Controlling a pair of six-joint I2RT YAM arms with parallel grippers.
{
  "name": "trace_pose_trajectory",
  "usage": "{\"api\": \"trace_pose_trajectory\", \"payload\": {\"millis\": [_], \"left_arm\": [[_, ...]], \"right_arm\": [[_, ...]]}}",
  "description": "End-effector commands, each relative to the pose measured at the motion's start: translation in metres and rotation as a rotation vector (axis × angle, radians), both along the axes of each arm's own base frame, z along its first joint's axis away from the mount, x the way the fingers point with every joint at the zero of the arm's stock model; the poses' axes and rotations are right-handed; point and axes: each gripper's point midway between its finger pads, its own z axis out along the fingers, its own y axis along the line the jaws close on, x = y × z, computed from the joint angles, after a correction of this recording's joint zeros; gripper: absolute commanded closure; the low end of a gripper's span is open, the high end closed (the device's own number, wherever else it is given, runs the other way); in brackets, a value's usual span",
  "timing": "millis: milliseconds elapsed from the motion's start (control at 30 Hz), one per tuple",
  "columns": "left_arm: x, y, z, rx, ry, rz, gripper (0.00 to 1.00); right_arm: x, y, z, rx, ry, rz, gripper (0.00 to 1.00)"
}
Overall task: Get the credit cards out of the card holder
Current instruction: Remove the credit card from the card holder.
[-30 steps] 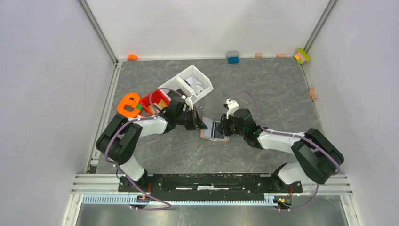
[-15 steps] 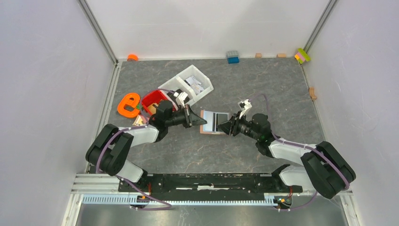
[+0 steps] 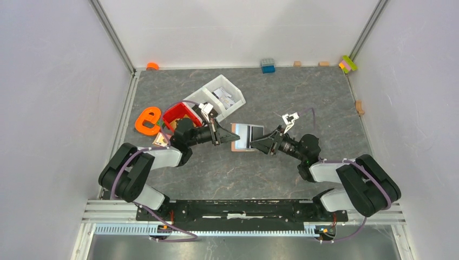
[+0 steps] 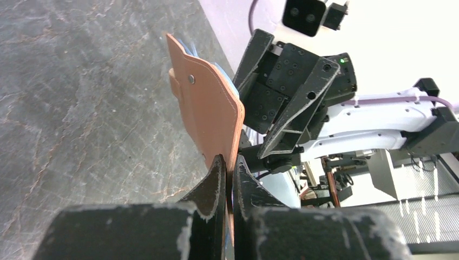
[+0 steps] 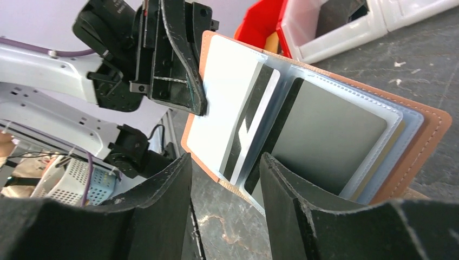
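The tan-brown card holder (image 3: 246, 136) is held up off the table, open, with my left gripper (image 3: 230, 140) shut on its left edge. In the left wrist view its leather back (image 4: 208, 108) rises from my closed left gripper (image 4: 229, 162). The right wrist view shows its inside: a pale credit card (image 5: 227, 116) with a black stripe, and a grey card (image 5: 333, 135) in clear sleeves. My right gripper (image 5: 225, 162) is open just short of the holder's lower edge and touches nothing. From above, the right gripper (image 3: 255, 143) sits close to the holder's right side.
Behind the left arm stand a red bin (image 3: 181, 114) and a white bin (image 3: 216, 97) holding packets. An orange e-shaped piece (image 3: 147, 120) lies at the left. A blue block (image 3: 267, 65) and small coloured blocks (image 3: 348, 64) sit along the back wall.
The right gripper has opened and risen, off the holder. The left gripper has lifted the holder and carried it slightly toward the back.
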Motion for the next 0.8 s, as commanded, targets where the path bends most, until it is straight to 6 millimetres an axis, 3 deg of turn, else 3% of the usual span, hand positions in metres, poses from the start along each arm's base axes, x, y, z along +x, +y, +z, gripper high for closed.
{"api": "trace_pose_trajectory", "payload": {"millis": [0,267,567,767], "left_arm": [[-0.012,-0.003,0.038,-0.129,-0.09,-0.078,0.98],[-0.017,-0.008,0.041,-0.198,-0.059,-0.14,0.98],[-0.015,-0.009,0.036,-0.173,-0.063,-0.128,0.98],[-0.015,-0.012,0.029,-0.102,-0.082,-0.1,0.98]], "right_arm": [[-0.01,0.003,0.02,0.077,-0.052,0.058,0.46],[-0.02,0.005,0.033,0.146,-0.065,0.111,0.51],[-0.025,0.001,0.046,0.191,-0.108,0.12,0.84],[-0.029,0.0,0.054,0.214,-0.134,0.127,0.91]]}}
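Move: The striped credit card sits with its near end in the gap between the right hand's open fingers; its middle is about 3 cm ahead of that hand and 2 cm to its left, roughly level. The grey card on the facing page lies some 3 cm ahead and 2 cm to the right. The white box is about 19 cm ahead, 13 cm left and 12 cm lower. From the left hand, the card's middle is some 3 cm to the right, level with it. The credit card's near end, by the black stripe, is pinched as the right fingers go from about half open to nearly shut, mostly in the later part. The right hand meanwhile rises about 2 cm and eases back a little less, turning some 10 degrees. The left hand keeps its grip on the card holder's leather edge and rises and draws back alongside by about as much. ##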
